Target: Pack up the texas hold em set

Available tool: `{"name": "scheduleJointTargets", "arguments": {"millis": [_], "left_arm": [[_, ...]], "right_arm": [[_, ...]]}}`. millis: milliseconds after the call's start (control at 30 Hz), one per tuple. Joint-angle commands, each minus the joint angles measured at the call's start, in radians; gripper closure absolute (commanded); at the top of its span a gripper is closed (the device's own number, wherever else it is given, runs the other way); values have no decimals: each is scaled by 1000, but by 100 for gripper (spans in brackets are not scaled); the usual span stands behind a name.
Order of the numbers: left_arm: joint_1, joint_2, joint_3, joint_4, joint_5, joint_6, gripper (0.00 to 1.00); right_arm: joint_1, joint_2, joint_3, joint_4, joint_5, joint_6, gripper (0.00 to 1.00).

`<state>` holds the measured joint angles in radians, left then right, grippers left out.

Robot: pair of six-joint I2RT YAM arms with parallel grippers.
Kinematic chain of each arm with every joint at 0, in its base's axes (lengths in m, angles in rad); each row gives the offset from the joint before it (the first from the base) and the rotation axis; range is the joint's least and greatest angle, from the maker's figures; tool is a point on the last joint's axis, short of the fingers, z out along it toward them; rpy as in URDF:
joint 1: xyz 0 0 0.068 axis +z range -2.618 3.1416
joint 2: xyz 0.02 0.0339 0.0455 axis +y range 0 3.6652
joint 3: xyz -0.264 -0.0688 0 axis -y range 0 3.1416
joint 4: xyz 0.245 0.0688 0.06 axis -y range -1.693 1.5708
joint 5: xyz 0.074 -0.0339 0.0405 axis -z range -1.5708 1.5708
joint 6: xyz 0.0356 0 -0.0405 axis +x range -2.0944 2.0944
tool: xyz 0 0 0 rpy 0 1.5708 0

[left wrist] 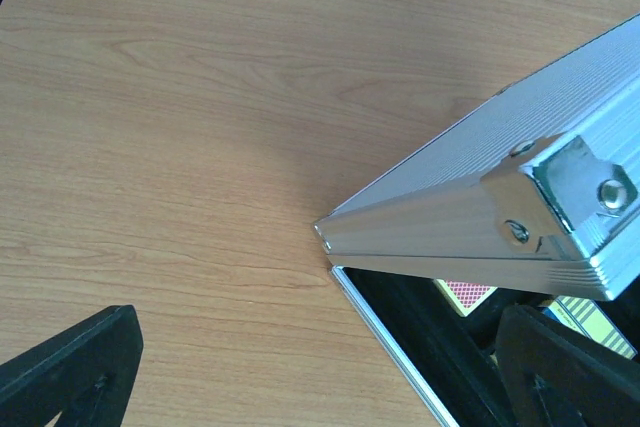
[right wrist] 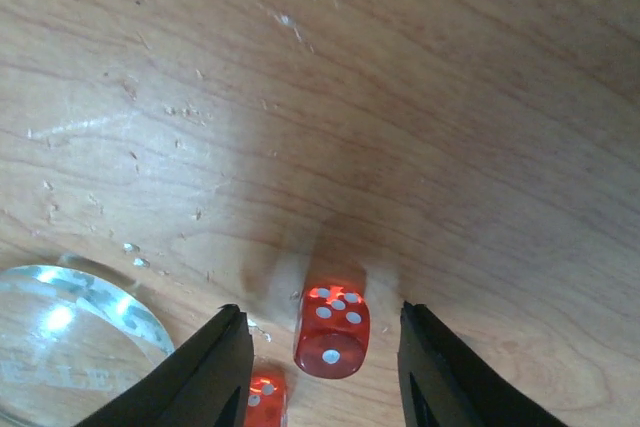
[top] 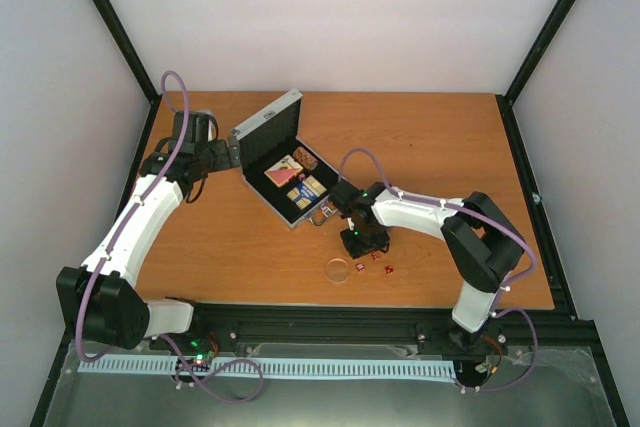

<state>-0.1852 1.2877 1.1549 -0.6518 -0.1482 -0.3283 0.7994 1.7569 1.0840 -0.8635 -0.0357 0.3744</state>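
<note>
The silver case (top: 262, 194) lies open at mid-table, its lid (top: 268, 119) raised. In it are a red-white deck (top: 282, 173), a blue-yellow deck (top: 311, 188) and dark chips (top: 305, 158). My left gripper (top: 232, 152) is open at the lid's left corner; in the left wrist view the gripper (left wrist: 320, 347) straddles the case corner (left wrist: 345, 272) under the lid (left wrist: 500, 217). My right gripper (top: 362, 242) is open and low over the table. In the right wrist view the gripper (right wrist: 322, 312) brackets a red die (right wrist: 332, 330) without touching it. A second die (right wrist: 264, 397) lies beside the left finger.
A clear disc (top: 339, 270) lies on the wood just left of the dice (top: 377, 258) and shows in the right wrist view (right wrist: 70, 347). The case's metal handle (top: 325, 213) sticks out toward the right arm. Black frame rails border the table.
</note>
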Motion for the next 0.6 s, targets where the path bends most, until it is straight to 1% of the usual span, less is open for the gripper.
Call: {"name": "scheduleJointTargets", "arguments": {"millis": [0,133,433,567], "left_arm": [[3,2,23,-5,-6,13,0],[3,4,23,-4,-5,10,0],[3,0,18,-6,-7,10,0],[3,-2,16,-12,-13,13,0]], "right_arm": [[6,17,-17,20,-10,11,58],[6,17,-26,24,-10,12,62],[6,22,-21,22,-5,11,80],[6,20,21,-3,10,7,82]]}}
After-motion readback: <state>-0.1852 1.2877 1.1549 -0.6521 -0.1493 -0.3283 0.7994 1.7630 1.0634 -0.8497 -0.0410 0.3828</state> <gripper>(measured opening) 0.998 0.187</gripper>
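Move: The red die to be gripped lies right between the right hand's open fingers, about 1 cm below the hand point. A second die is some 2 cm back and 2 cm left, a third about 3 cm back and 1 cm right, and the clear glass disc roughly 6 cm back and 7 cm left, all on the table. From the idle left hand the gripped die lies about 17 cm back, 30 cm right and 21 cm below. The right hand sinks about half a centimetre, easing slightly back, and closes its fingers to pinch the red die. ##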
